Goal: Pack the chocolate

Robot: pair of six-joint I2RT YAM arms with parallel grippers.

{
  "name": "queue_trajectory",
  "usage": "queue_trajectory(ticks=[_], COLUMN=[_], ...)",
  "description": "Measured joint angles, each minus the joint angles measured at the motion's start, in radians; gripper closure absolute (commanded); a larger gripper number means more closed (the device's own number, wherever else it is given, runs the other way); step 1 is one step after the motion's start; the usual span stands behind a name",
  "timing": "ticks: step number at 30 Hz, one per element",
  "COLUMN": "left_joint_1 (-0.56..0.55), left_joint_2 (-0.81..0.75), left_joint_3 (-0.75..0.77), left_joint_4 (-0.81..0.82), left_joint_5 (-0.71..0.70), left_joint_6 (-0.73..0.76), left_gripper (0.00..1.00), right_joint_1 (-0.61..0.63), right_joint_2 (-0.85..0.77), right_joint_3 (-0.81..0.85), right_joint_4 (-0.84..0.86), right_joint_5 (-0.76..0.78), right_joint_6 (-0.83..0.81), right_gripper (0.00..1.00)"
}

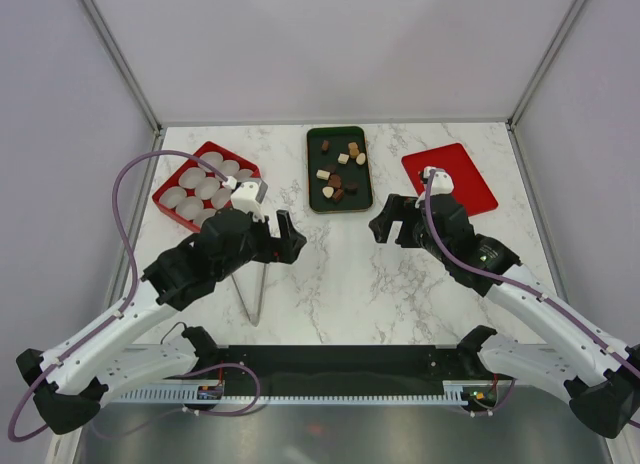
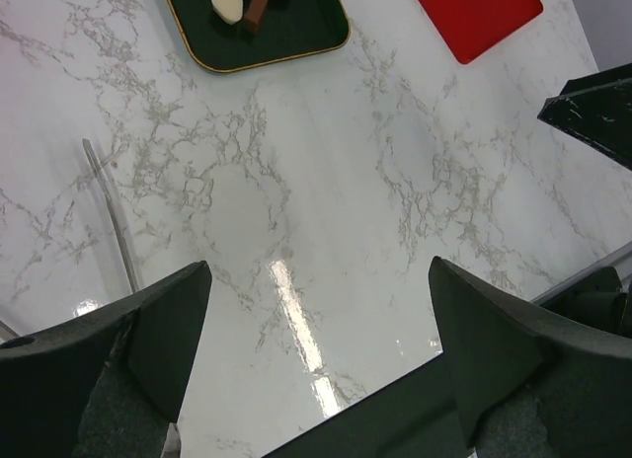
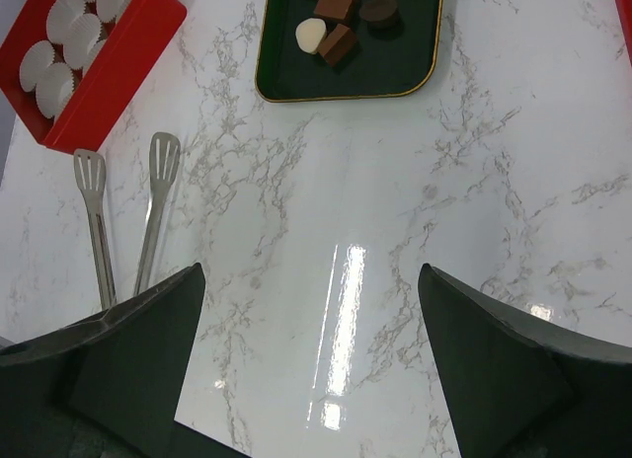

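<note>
The chocolate is several dark brown, tan and cream-white pieces lying on a dark green tray at the back middle of the table. The wrist views show the near pieces of chocolate on that tray. My left gripper hovers open over bare marble, below and left of the tray. To the tray's right my right gripper is open too, with nothing between its fingers.
A red box of white paper cups stands at the back left. A flat red lid lies at the back right. Metal tongs lie under the left arm.
</note>
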Motion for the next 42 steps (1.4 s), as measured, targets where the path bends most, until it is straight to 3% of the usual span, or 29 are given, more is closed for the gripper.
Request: queue_trajectory(ticks=[11,19,26,34,42], left_joint_1=[0.012,0.204,0.254,0.256,0.258], left_joint_2=[0.002,0.035,0.096,0.145,0.248], left_joint_3=[0.000,-0.070,-0.207,-0.298,-0.341], left_joint_4=[-0.076,-0.279,-0.355,-0.322,-0.167], left_joint_5=[-0.098,-0.132,-0.116,-0.096,0.005], left_joint_6=[-0.087,-0.309,-0.418,-0.451,-0.393], left_gripper=[0.00,0.01,0.00,0.01,0.03], right_joint_1=[0.000,0.000,0.000,0.000,0.000], right_joint_2=[0.000,-0.021,-0.066,-0.074,-0.094], right_joint_3=[0.000,-0.015,-0.039,-0.062,-0.084], right_joint_4=[0.000,0.000,0.001,0.000,0.002], right_joint_5=[0.008,0.006,0.007,0.007,0.007], right_joint_6=[0.007,-0.009,-0.039,-0.060,-0.069], right_gripper=[0.02,0.02,0.02,0.02,0.02])
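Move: The metal tongs lie on the table with their middle about 10 cm to the left hand's left, 3 cm back and some 23 cm below it, the joined end towards the robot. The red box of paper cups is roughly 22 cm left and 19 cm ahead of that hand, the green chocolate tray about 9 cm right and 22 cm ahead, both some 23 cm below. From the right hand the tongs lie about 30 cm left, 8 cm back and 20 cm below. The left hand, fingers wide open throughout, swings left and plunges about 21 cm towards the tongs, drawing back some 4 cm on the way and turning counter-clockwise while the wrist tips its fingers steeply downward by nearly 40 degrees. After going some 12 cm left it eases back right by 2 or 3 cm as it keeps sinking, ending low with the open fingers either side of the tongs' handles near the joined end; no touch on the metal can be made out. ##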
